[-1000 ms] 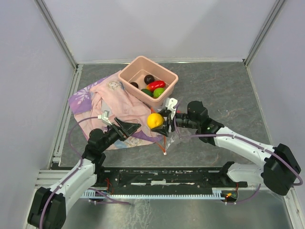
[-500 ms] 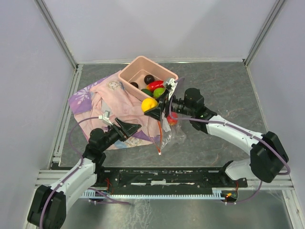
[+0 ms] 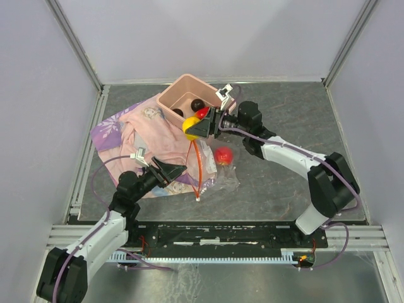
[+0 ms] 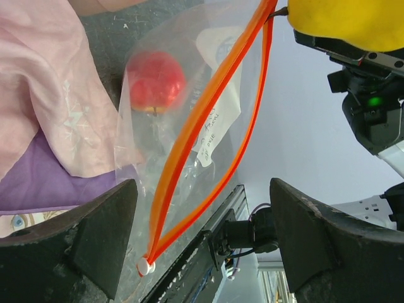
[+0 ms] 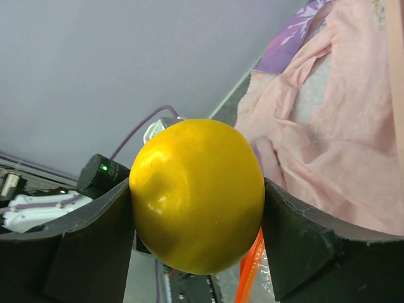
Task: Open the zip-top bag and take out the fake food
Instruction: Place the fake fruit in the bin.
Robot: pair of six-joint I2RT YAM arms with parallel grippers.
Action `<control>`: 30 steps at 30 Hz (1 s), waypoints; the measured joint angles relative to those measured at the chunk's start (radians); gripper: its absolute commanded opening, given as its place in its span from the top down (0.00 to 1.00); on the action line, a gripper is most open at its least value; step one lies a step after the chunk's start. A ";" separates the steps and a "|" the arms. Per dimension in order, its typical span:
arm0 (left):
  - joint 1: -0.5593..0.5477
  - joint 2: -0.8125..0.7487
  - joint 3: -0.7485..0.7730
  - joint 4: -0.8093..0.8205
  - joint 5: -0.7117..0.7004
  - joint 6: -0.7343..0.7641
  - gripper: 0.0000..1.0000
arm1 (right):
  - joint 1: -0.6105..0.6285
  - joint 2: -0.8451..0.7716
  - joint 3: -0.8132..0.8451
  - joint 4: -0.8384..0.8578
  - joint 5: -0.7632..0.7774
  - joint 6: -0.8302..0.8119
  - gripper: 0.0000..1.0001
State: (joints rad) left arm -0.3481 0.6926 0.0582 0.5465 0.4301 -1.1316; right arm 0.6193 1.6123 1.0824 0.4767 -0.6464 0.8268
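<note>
My right gripper is shut on a yellow fruit, held in the air at the near edge of the salmon tub. The fruit fills the right wrist view between both fingers. The clear zip-top bag lies on the table with its mouth open. Its orange strip rises to my right gripper, with the white slider at the low end. A red fruit lies inside the bag and also shows in the left wrist view. My left gripper is open and empty, just left of the bag.
The pink-and-purple cloth lies crumpled left of the bag and under the tub's near side. The tub holds dark fruits and a red one. Frame posts and grey walls ring the table.
My right gripper has carried the yellow fruit away from the arms' bases and leftward to the tub's edge. The bag's orange strip has stretched up with it, and the red fruit now shows. The left arm has not moved.
</note>
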 measured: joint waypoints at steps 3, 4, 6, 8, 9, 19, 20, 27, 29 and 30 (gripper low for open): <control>0.000 -0.003 0.000 0.000 0.000 0.000 0.14 | -0.008 0.037 0.024 0.038 -0.032 0.092 0.67; 0.000 -0.005 0.000 0.000 0.000 0.000 0.18 | -0.010 0.051 0.033 0.051 -0.040 0.119 0.67; 0.000 -0.008 -0.001 0.000 0.000 0.000 0.25 | -0.013 0.071 0.044 0.074 -0.054 0.166 0.67; 0.000 -0.009 -0.001 0.000 0.000 0.000 0.36 | -0.015 0.093 0.053 0.104 -0.068 0.213 0.68; 0.000 -0.009 -0.001 0.000 0.000 0.000 0.41 | -0.015 0.103 0.056 0.118 -0.074 0.234 0.68; 0.000 -0.008 0.012 -0.129 -0.013 0.049 0.42 | -0.019 0.201 0.083 0.291 -0.111 0.446 0.69; 0.000 -0.005 0.023 -0.159 -0.019 0.065 0.42 | -0.019 0.205 0.083 0.301 -0.113 0.458 0.69; 0.000 0.068 0.100 -0.222 -0.041 0.143 0.76 | -0.019 0.206 0.074 0.354 -0.118 0.483 0.69; 0.000 0.107 0.116 -0.221 -0.040 0.161 0.81 | -0.019 0.206 0.068 0.357 -0.118 0.485 0.69; 0.000 0.126 0.122 -0.221 -0.039 0.167 0.82 | -0.019 0.206 0.064 0.361 -0.119 0.486 0.69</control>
State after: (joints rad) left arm -0.3481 0.8188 0.1806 0.3256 0.3912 -0.9649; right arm 0.5999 1.8187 1.1469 0.8375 -0.7658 1.3128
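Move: The right hand holds the yellow fruit high above the bin's near-left rim; the bin's middle lies about 10 cm farther out and 1 cm to its right, some 20 cm down. The red fruit in the bag is about 11 cm to the right and 5 cm back, 23 cm below that hand. From the open left hand, the bag's orange zip edge stands roughly 4 cm right, 1 cm ahead and 3 cm lower; the red fruit is 15 cm right, 6 cm ahead, 10 cm down. The left fingers close from nearly wide open onto the bag's orange zip edge and pinch it between their tips, as that hand sinks about 3 cm, eases slightly forward late on and tilts. The right hand keeps its grip on the yellow fruit, drifting 2 cm left with a little forward and up beside the bin, and rolls some 20 degrees with its tips rising slightly. ##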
